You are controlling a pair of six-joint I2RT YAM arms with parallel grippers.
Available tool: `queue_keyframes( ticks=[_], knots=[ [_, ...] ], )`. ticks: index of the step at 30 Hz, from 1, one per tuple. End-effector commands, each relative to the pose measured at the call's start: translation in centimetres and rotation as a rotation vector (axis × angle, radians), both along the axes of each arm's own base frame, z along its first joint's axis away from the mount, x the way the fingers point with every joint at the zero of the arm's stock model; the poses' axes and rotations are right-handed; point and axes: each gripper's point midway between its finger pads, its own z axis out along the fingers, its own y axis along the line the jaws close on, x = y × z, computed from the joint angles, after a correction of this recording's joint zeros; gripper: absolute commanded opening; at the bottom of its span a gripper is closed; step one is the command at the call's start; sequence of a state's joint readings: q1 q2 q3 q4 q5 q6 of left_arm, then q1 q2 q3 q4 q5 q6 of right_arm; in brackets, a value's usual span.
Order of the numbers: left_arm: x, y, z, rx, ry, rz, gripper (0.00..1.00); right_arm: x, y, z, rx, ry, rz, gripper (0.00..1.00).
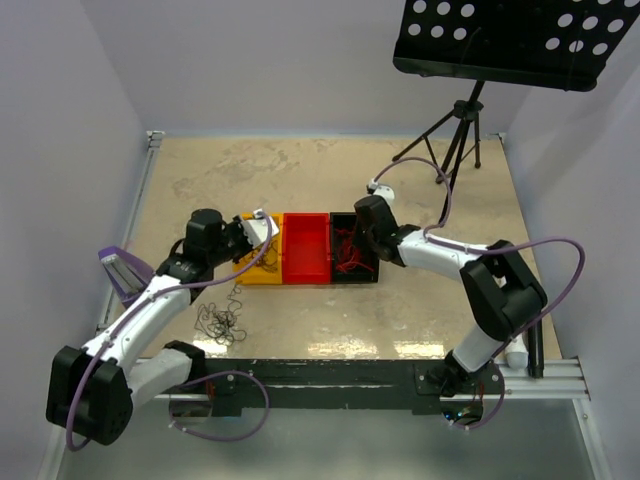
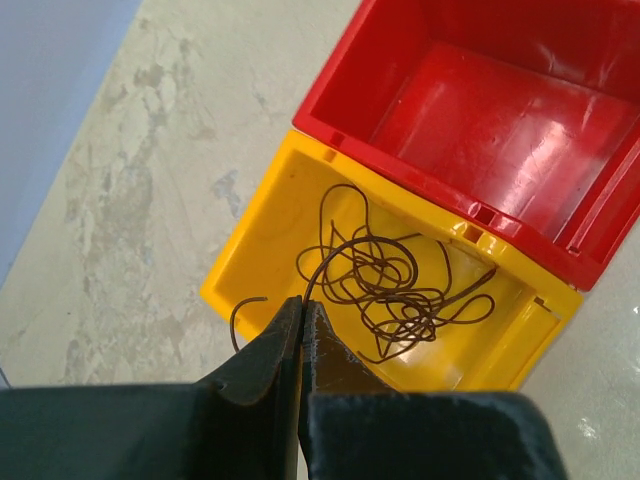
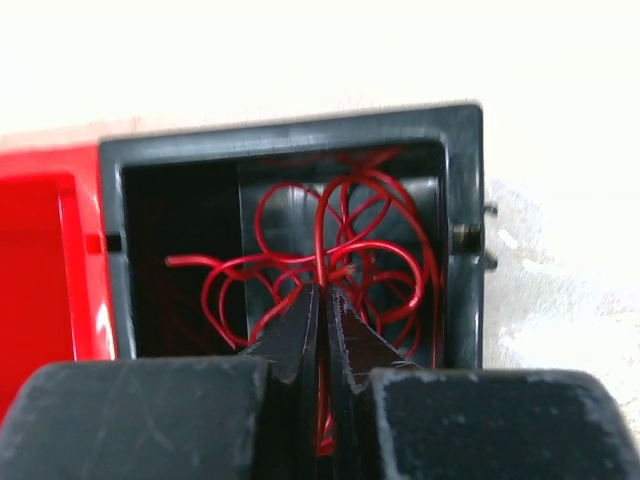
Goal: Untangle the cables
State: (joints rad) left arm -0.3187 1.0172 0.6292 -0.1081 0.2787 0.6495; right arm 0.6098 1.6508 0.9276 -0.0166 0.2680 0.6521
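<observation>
Thin dark brown cables (image 2: 390,290) lie curled in the yellow bin (image 2: 250,285). My left gripper (image 2: 302,302) hovers over this bin's back left part, shut on one dark brown cable that arcs up from its tips. Red cables (image 3: 350,250) fill the black bin (image 3: 462,180). My right gripper (image 3: 322,288) is above them, shut on a red cable running between its jaws. In the top view the left gripper (image 1: 255,235) and right gripper (image 1: 360,245) flank the row of bins. A tangled pile of dark cables (image 1: 220,322) lies on the table in front of the yellow bin (image 1: 262,268).
An empty red bin (image 1: 306,248) sits between the yellow bin and the black bin (image 1: 352,272). A tripod music stand (image 1: 455,130) stands at the back right. A purple object (image 1: 125,268) lies at the left edge. A metal rail (image 1: 330,372) runs along the near edge.
</observation>
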Motion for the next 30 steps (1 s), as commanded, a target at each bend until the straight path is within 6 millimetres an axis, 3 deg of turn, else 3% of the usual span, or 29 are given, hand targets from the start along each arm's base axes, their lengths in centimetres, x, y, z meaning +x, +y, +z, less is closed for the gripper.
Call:
queue_keyframes(
  ticks=[1,5,9,11,13,16,21,24,27,30],
  knots=[
    [1.3,-0.5,-1.1,0.056,-0.034,-0.001,0.0,2.1,-0.2,0.5,-0.064,-0.022,-0.039,0.06],
    [2.6,-0.7,-2.2,0.088,-0.034,0.027,0.0,3.0,0.2,1.1,-0.076,-0.037,-0.036,0.12],
    [3.4,-0.8,-4.0,0.128,0.016,0.032,0.01,3.7,0.0,3.9,-0.074,-0.096,-0.042,0.32],
    [3.5,-0.7,-4.8,0.146,0.06,0.041,0.09,3.7,0.0,5.9,-0.06,-0.13,-0.037,0.42],
    [3.5,-0.8,-5.2,0.154,0.092,0.04,0.24,3.6,0.2,8.3,-0.028,-0.167,-0.017,0.48],
    [3.9,-1.3,-3.4,0.114,0.084,0.045,0.4,3.3,0.4,10.9,-0.005,-0.198,0.001,0.5],
    [3.8,-2.5,2.7,0.013,0.033,0.022,0.71,2.6,0.0,14.1,0.015,-0.25,0.014,0.51],
    [2.8,-2.6,6.4,-0.042,0.026,0.015,0.82,1.5,0.4,16.1,0.031,-0.293,0.044,0.57],
    [1.6,-1.8,10.3,-0.101,-0.003,0.019,0.86,-0.9,2.9,18.0,0.039,-0.353,0.121,0.63],
    [0.7,0.4,12.6,-0.155,-0.008,0.039,0.91,-4.9,8.0,18.1,0.066,-0.379,0.285,0.63]
  ],
)
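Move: The left hand, holding dark cable, hangs over the yellow bin's left side: the bin's middle is about 5 cm right, 2 cm ahead and 12 cm below. The red bin's middle is 16 cm right and 2 cm ahead; the loose dark cable lies some 15 cm back and 4 cm left. From the right hand, still holding red cable, the black bin's middle is about 1 cm left, 1 cm back and 4 cm below; the red bin is 12 cm left and 1 cm back. Both hands let go of their cables over the bins and rise clear. The left first sinks about 7 cm towards the yellow bin, easing forward, then spreads its fingers wide while climbing some 17 cm. The right pushes 2 cm forward as its fingers start opening, then lifts about 16 cm, tipping its fingertips up nearly 20 degrees and finally drifting left and back. ##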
